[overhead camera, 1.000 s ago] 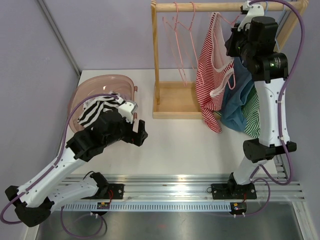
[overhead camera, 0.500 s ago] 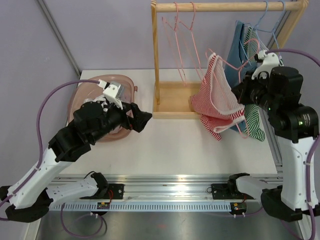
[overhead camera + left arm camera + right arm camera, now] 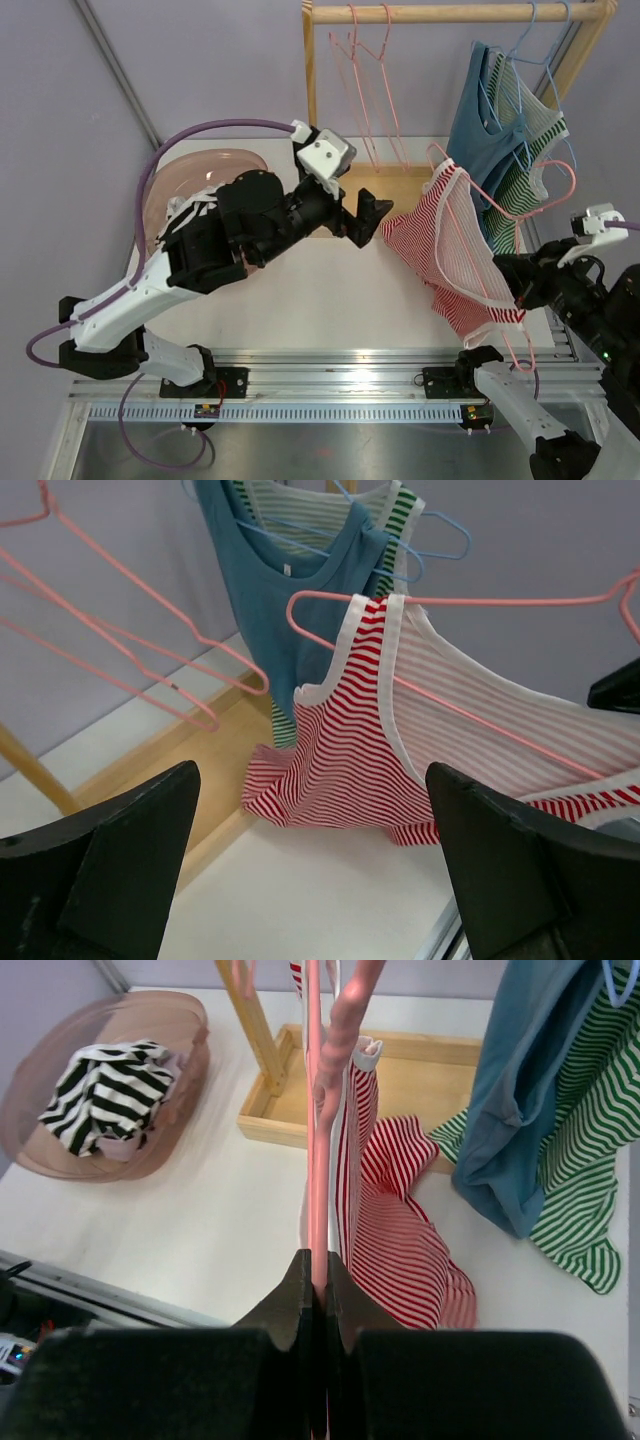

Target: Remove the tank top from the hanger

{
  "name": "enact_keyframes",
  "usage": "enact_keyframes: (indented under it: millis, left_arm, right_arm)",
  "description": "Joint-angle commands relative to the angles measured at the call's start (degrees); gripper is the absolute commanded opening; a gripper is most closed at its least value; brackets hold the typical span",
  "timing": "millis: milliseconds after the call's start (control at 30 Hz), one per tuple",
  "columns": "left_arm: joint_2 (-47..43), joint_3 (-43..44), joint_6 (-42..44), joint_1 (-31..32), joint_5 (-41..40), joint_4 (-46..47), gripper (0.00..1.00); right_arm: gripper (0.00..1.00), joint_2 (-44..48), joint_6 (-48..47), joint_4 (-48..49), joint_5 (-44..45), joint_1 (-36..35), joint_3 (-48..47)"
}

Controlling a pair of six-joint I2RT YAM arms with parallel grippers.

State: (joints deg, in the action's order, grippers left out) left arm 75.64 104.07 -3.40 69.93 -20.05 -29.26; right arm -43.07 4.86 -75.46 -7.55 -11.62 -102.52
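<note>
The red-and-white striped tank top (image 3: 440, 240) hangs on a pink wire hanger (image 3: 480, 601), off the rail and tilted over the table's right side. My right gripper (image 3: 520, 290) is shut on the hanger's wire (image 3: 318, 1110), and the top (image 3: 400, 1250) drapes just beyond its jaws (image 3: 320, 1260). My left gripper (image 3: 370, 215) is open and empty, close to the top's lower left hem but apart from it. In the left wrist view the top (image 3: 350, 760) hangs just ahead between the open fingers (image 3: 310, 780).
The wooden rack (image 3: 312, 100) stands at the back with empty pink hangers (image 3: 365, 80). A blue top (image 3: 485, 110) and a green-striped top (image 3: 540, 130) hang on blue hangers. A pink basket (image 3: 60, 1150) holding a black-and-white striped garment (image 3: 115, 1085) sits at the left.
My right arm has carried the hanger with the tank top off the rail, down and toward the front right. My left arm has swung from the basket to the right, up to the tank top.
</note>
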Motion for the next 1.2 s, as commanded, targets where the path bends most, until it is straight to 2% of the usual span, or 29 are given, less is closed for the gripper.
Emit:
enact_keyframes:
  millis: [0,233,433,533,667,700,767,900,933,1067,1167]
  left_arm:
    - [3.72,6.05,6.47,1.78,-1.67,3.85,0.99]
    - [9.44,7.11,9.99,4.25,0.72,8.07,0.99]
    - [11.64,4.92,11.04,4.16,-0.86,10.88,0.92]
    - [12.95,4.74,12.01,4.25,-2.18,11.94,0.84]
    - [15.32,5.88,13.15,4.16,-6.47,12.47,0.55]
    - [16.03,6.05,13.42,4.07,-7.71,12.47,0.38]
    - [16.38,5.88,13.07,3.9,-9.82,12.29,0.26]
    - [13.76,1.94,12.19,3.63,-13.41,14.48,0.1]
    - [12.44,1.14,11.23,3.11,-14.82,15.27,0.0]
    - [8.06,-1.76,4.3,-1.45,-21.51,12.48,0.0]
    - [3.92,-6.23,-3.53,-7.07,-22.05,8.96,0.0]
  right_arm:
    - [0.0,0.53,1.73,0.4,-4.3,-1.65,-2.24]
    - [0.0,0.97,2.61,-0.3,-10.02,-4.29,-6.46]
    - [0.0,0.44,2.17,0.31,-13.45,-4.82,-6.2]
    - [0.0,0.18,2.26,0.4,-14.25,-4.82,-6.81]
    - [0.0,0.53,2.17,0.67,-15.47,-4.99,-7.17]
    - [0.0,0.62,2.08,0.58,-15.39,-5.17,-7.17]
    - [0.0,0.7,1.73,0.58,-14.69,-5.52,-6.82]
    - [0.0,0.36,0.68,0.49,-13.02,-6.66,-5.15]
    - [0.0,0.27,-0.02,0.4,-13.01,-7.27,-4.36]
    - [0.0,-0.96,-2.05,0.58,-15.38,-12.19,-2.07]
    - [0.0,-2.97,-2.84,0.58,-15.48,-17.11,-1.19]
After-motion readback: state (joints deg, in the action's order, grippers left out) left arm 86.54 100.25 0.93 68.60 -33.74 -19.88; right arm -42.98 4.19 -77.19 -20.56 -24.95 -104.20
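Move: The pink hanger carrying the red-striped tank top is already in the right hand. From the open left hand, the top's near shoulder strap lies about 14 cm right, 11 cm ahead and 6 cm lower. The empty pink hangers are some 20 cm ahead and 4 cm right of that hand, level with it, and the blue tank top is 24 cm ahead, 21 right, 8 lower. From the right hand the strap is about 16 cm ahead and 9 left, level. Rightward about 9 cm and sinking, the open left hand goes to the striped top's shoulder strap and shuts on it at the hanger's end, then heads forward and back left some 5 cm, still sinking. The right hand keeps its grip on the hanger, draws back and left about 5 cm each and turns some 25 degrees counter-clockwise, bringing the strap to the left fingers. ##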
